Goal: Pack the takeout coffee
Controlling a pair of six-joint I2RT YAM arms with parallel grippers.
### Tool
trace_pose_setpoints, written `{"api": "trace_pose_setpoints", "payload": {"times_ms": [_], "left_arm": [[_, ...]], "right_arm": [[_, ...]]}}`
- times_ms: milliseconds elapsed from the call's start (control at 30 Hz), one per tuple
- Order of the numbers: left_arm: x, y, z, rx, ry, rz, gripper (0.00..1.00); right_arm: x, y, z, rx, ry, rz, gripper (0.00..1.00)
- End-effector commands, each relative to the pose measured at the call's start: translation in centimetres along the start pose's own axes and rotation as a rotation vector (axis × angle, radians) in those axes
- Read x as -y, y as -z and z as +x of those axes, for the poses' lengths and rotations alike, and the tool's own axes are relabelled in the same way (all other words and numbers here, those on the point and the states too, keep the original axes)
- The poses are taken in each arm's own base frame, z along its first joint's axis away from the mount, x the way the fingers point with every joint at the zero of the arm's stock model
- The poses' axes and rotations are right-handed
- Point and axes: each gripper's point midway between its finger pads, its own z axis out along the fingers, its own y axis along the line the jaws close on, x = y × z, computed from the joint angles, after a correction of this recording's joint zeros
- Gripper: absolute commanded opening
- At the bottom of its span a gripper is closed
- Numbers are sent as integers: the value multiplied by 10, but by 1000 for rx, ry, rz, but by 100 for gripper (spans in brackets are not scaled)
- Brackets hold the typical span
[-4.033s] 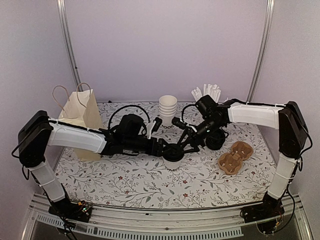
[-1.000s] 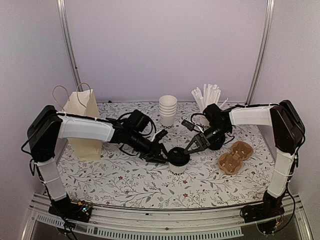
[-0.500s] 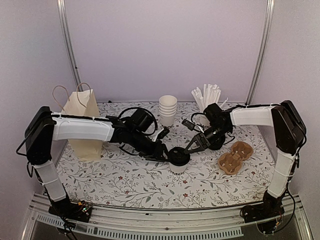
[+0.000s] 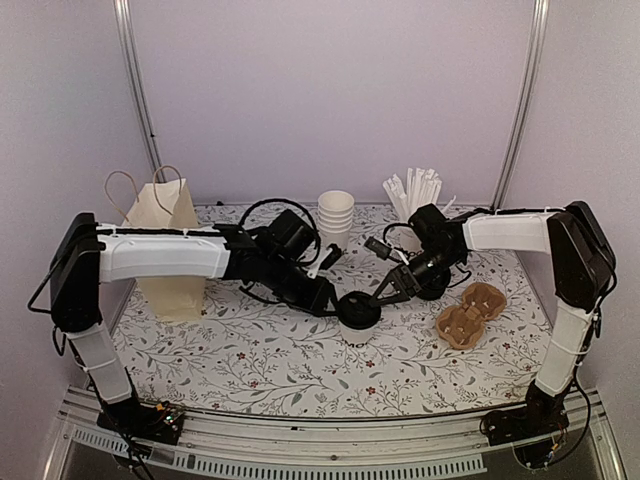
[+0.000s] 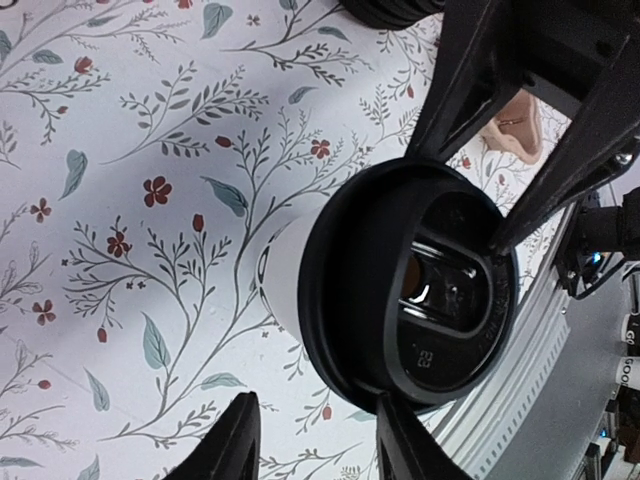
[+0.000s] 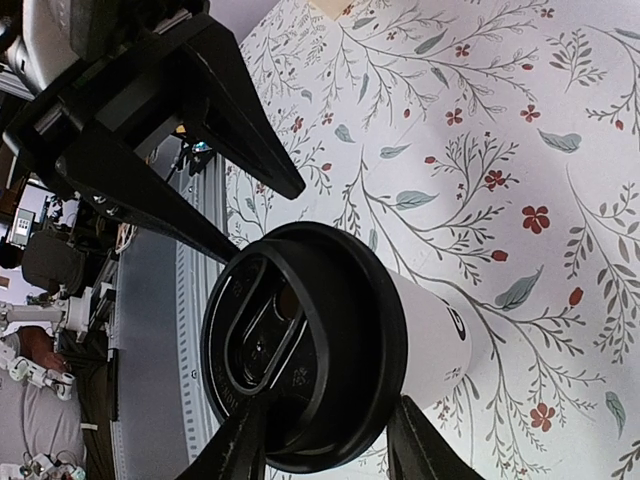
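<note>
One takeout coffee cup (image 4: 357,333), white with a black lid (image 4: 358,309), stands upright mid-table. In the left wrist view its wall (image 5: 285,275) and lid (image 5: 410,300) fill the middle. My left gripper (image 4: 335,298) is open at the lid's left side. One fingertip (image 5: 400,425) meets the lid's rim and the other is clear of the cup. My right gripper (image 4: 383,293) is open at the lid's right edge (image 6: 300,340). Its jaws straddle that edge, one finger (image 6: 240,445) over the top face and the other beside the rim.
A cream paper bag (image 4: 165,235) stands at the back left. A stack of white cups (image 4: 336,215) and a cup of straws (image 4: 415,190) stand at the back. A brown cup carrier (image 4: 470,312) lies right of the cup, with black lids (image 4: 434,280) behind my right gripper.
Both grippers stay at the lid and the cup has hardly moved. The left arm's wrist has swung to the right and farther back. Both jaw openings are narrower.
</note>
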Motion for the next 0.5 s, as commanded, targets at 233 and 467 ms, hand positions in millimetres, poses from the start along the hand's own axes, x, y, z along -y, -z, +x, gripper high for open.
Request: {"api": "trace_pose_setpoints", "payload": {"times_ms": [233,467], "left_arm": [[-66,-61,33,-115,-125,-363,22],[-67,-63,43,-117,-148,-392,14]], "right_arm": [[19,-28,47,-160,17,89,42],[24,-31,51,-172,7,99,42]]}}
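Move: The black lid on the upright cup has its middle about 5 cm to the right of the left fingertips, level with them fore and aft and 1 cm below. From the right fingertips it lies some 4 cm left, 2 cm back and 1 cm down. The stack of empty cups stands roughly 30 cm ahead and 1 cm left of the left hand, the black lid stack some 16 cm ahead and 25 cm right of it. Forward and somewhat to the right, the left hand slides about 3 cm around the left side of the lid towards its far-left rim. Its fingers close most of their gap there and the wrist tips up some 15 degrees, so that the fingertips end bunched together against the rim. The right hand stays in place, its parted fingertips kept at the rim's right side. ##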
